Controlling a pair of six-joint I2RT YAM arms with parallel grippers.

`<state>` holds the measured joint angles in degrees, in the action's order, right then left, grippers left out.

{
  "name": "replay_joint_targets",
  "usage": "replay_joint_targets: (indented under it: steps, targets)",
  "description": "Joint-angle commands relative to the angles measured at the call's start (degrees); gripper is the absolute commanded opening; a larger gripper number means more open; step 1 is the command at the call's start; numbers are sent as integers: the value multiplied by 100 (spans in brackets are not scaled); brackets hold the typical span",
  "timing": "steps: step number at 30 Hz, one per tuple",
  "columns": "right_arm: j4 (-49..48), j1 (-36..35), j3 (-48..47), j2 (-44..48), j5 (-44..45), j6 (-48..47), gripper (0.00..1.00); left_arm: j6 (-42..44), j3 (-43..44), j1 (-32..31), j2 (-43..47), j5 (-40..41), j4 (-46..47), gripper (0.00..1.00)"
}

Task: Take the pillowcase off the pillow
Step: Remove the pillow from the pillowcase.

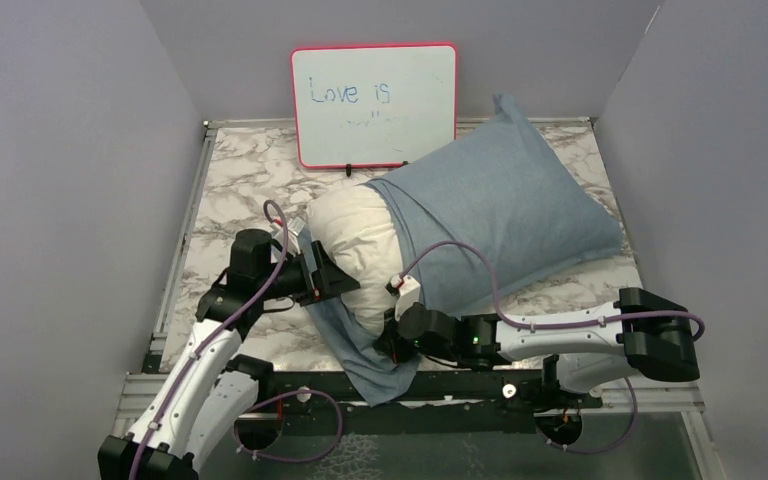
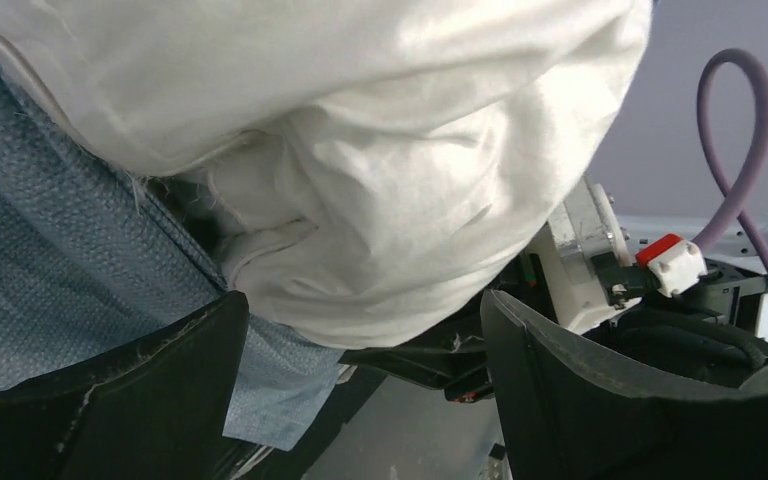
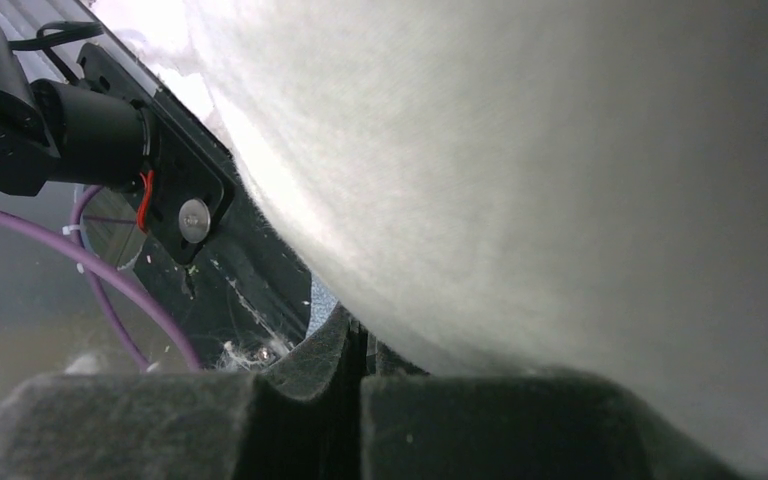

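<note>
The dusty blue-grey pillowcase (image 1: 500, 210) covers the right part of the white pillow (image 1: 355, 235), whose left end bulges out bare. A flap of pillowcase (image 1: 360, 360) lies under the pillow and hangs over the table's front edge. My left gripper (image 1: 343, 285) is open at the pillow's bare end. In the left wrist view its jaws (image 2: 360, 300) stand wide apart just below the pillow (image 2: 390, 150), with pillowcase (image 2: 50, 250) on the left. My right gripper (image 1: 397, 340) is under the pillow's front edge. Its fingers (image 3: 360, 335) are pressed together, a sliver of blue cloth (image 3: 322, 297) at their tips.
A red-framed whiteboard (image 1: 373, 105) stands at the back of the marble table (image 1: 250, 190). Grey walls close in the left, right and back sides. The two grippers are close together at the pillow's near left corner. A metal rail (image 1: 480, 385) runs along the front edge.
</note>
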<state>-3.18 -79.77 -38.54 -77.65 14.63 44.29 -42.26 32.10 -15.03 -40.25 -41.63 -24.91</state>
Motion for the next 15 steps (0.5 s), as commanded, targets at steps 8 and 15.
replay_joint_targets:
  steps: [8, 15]
  targets:
    - [-846, -21, 45, 221, -461, 154, 1, -15, 67, -1543, -655, 643, 792, 82]
    - [-1113, -21, 316, 494, -527, -22, 1, -681, -187, -1793, -679, 1198, 1439, 21]
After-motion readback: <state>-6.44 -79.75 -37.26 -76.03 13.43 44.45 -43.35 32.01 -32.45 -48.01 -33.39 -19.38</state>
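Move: The pillow's bare near corner lies about 5 cm to the left hand's right, 3 cm back and some 4 cm lower. From that hand, the pillowcase's loose flap by the table edge is roughly 14 cm back, 3 cm right and 14 cm down. The case's full part is about 14 cm ahead, 30 cm right and 5 cm down. From the right hand the corner is about 6 cm ahead, 3 cm left and 4 cm up. The left fingers come onto the bare near corner of the pillow and begin to close around it, about half shut by the end. To get there the hand goes some 5 cm right while sinking and drawing back about 2.5 cm each, turning roughly 10 degrees clockwise. The right fingers stay shut on the pillowcase's edge, rising only about a centimetre. ##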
